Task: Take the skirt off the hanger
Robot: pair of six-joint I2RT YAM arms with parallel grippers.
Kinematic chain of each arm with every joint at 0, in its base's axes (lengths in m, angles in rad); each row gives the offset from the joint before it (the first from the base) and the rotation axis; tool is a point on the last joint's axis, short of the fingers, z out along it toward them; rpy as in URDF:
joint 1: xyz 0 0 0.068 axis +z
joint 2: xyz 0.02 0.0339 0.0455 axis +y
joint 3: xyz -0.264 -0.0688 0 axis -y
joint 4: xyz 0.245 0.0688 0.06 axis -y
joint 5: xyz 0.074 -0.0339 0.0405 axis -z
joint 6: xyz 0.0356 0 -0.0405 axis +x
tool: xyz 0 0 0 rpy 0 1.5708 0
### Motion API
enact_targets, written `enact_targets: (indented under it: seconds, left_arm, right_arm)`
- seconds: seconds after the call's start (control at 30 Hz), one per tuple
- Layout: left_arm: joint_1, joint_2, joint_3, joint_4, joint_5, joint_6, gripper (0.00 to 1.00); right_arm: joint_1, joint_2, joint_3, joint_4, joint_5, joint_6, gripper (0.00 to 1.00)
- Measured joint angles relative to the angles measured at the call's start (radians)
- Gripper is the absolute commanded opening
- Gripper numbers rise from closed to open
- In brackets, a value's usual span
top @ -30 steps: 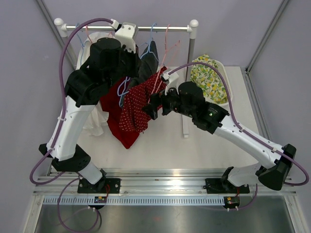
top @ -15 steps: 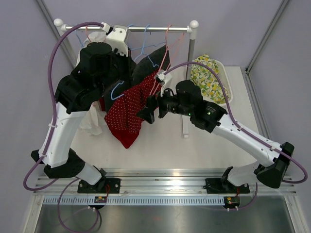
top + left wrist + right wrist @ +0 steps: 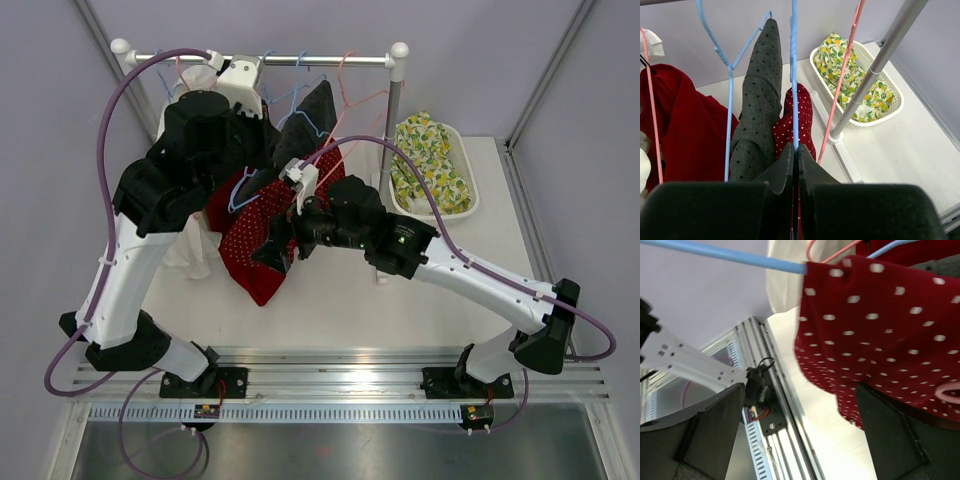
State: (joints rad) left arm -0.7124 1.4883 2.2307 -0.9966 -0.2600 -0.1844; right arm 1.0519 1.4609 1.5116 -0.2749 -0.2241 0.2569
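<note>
The skirt (image 3: pixel 262 225), red with white dots, hangs on a blue wire hanger (image 3: pixel 794 75) below the clothes rail. My left gripper (image 3: pixel 795 147) is shut on that hanger's wire, with the skirt (image 3: pixel 805 120) just beyond its fingertips. My right gripper (image 3: pixel 268 252) is open at the skirt's lower right edge. In the right wrist view the skirt (image 3: pixel 880 335) fills the upper right and its hem hangs between the right gripper's (image 3: pixel 800 390) spread fingers, which hold nothing. The hanger's blue bar (image 3: pixel 725 254) crosses the top of that view.
The rail (image 3: pixel 330 60) and its upright post (image 3: pixel 390 150) stand behind. A grey dotted garment (image 3: pixel 760 100), a plain red garment (image 3: pixel 685 135) and a pink hanger (image 3: pixel 840 85) hang beside the skirt. A white basket (image 3: pixel 465 205) of lemon-print cloth sits right. A metal track (image 3: pixel 785 405) edges the table.
My right arm has swung left and lower to the skirt's lower right edge, still open. My left arm shifted slightly left with the hanger and is still moving slowly.
</note>
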Motion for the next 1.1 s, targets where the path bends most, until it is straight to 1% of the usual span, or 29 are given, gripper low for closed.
enact_targets:
  seconds: [0.13, 0.33, 0.37, 0.4, 0.43, 0.47, 0.5, 0.53, 0.6, 0.63, 0.67, 0.73, 0.93, 1.1]
  left_arm:
    - [0.0, -0.023, 0.0, -0.003, 0.0, 0.0, 0.0]
    - [0.0, -0.041, 0.0, -0.004, 0.0, 0.0, 0.0]
    - [0.0, -0.042, 0.0, -0.004, 0.0, -0.001, 0.0]
    - [0.0, -0.042, 0.0, -0.004, 0.0, -0.002, 0.0]
    - [0.0, -0.042, 0.0, -0.004, 0.0, -0.004, 0.0]
    - [0.0, -0.042, 0.0, -0.004, 0.002, -0.006, 0.0]
    - [0.0, -0.042, 0.0, -0.004, 0.002, -0.008, 0.0]
    - [0.0, -0.042, 0.0, -0.003, 0.003, -0.01, 0.0]
    - [0.0, -0.042, 0.0, -0.003, 0.003, -0.016, 0.0]
    - [0.0, -0.042, 0.0, -0.002, 0.004, -0.017, 0.0]
    - [0.0, -0.042, 0.0, 0.0, 0.005, -0.019, 0.0]
    - [0.0, -0.042, 0.0, 0.001, 0.006, -0.022, 0.0]
    - [0.0, -0.058, -0.031, 0.017, 0.006, -0.023, 0.0]
    - [0.0, -0.06, -0.039, 0.021, -0.014, -0.008, 0.0]
  right_arm:
    - [0.001, 0.032, 0.021, -0.003, 0.06, -0.008, 0.99]
    - [0.005, 0.037, 0.021, -0.032, 0.233, -0.025, 0.99]
    - [0.006, 0.037, 0.02, -0.034, 0.257, -0.026, 0.98]
    - [0.007, 0.036, 0.018, -0.036, 0.281, -0.029, 0.93]
    - [0.008, 0.035, 0.014, -0.035, 0.3, -0.031, 0.8]
    - [0.008, 0.033, 0.008, -0.035, 0.318, -0.039, 0.76]
    - [0.009, 0.031, 0.003, -0.035, 0.327, -0.035, 0.68]
    - [0.009, 0.03, -0.003, -0.035, 0.338, -0.038, 0.55]
    - [0.009, 0.029, -0.01, -0.033, 0.345, -0.042, 0.37]
    - [0.009, 0.029, -0.013, -0.031, 0.347, -0.038, 0.21]
    - [0.009, 0.029, -0.014, -0.03, 0.347, -0.039, 0.16]
    - [0.01, 0.029, -0.016, -0.026, 0.348, -0.033, 0.0]
    - [0.011, 0.008, -0.063, 0.006, 0.347, -0.024, 0.0]
    - [0.021, -0.091, -0.144, 0.0, 0.355, -0.002, 0.0]
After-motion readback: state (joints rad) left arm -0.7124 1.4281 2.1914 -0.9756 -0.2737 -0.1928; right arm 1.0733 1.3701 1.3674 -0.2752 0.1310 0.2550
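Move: The polka-dot skirt's middle lies about 6 cm ahead of the open right gripper, 1 cm to its left and roughly 3 cm lower. Seen from the right gripper, the grey garment is some 16 cm ahead, 2 cm right and 3 cm up, and the pink hanger some 16 cm ahead, 11 cm right and 5 cm up. The left gripper, already on the blue hanger, has the skirt about 3 cm ahead, 6 cm right and 14 cm below. Reach the open right gripper forward about 5 cm into the skirt, sinking some 3 cm and turning about 20 degrees clockwise, then shut the fingers fully on a fold of its cloth. With the fold pinched, start drawing back and to the right. Keep the left gripper closed on the blue hanger, easing it back and up a little. ##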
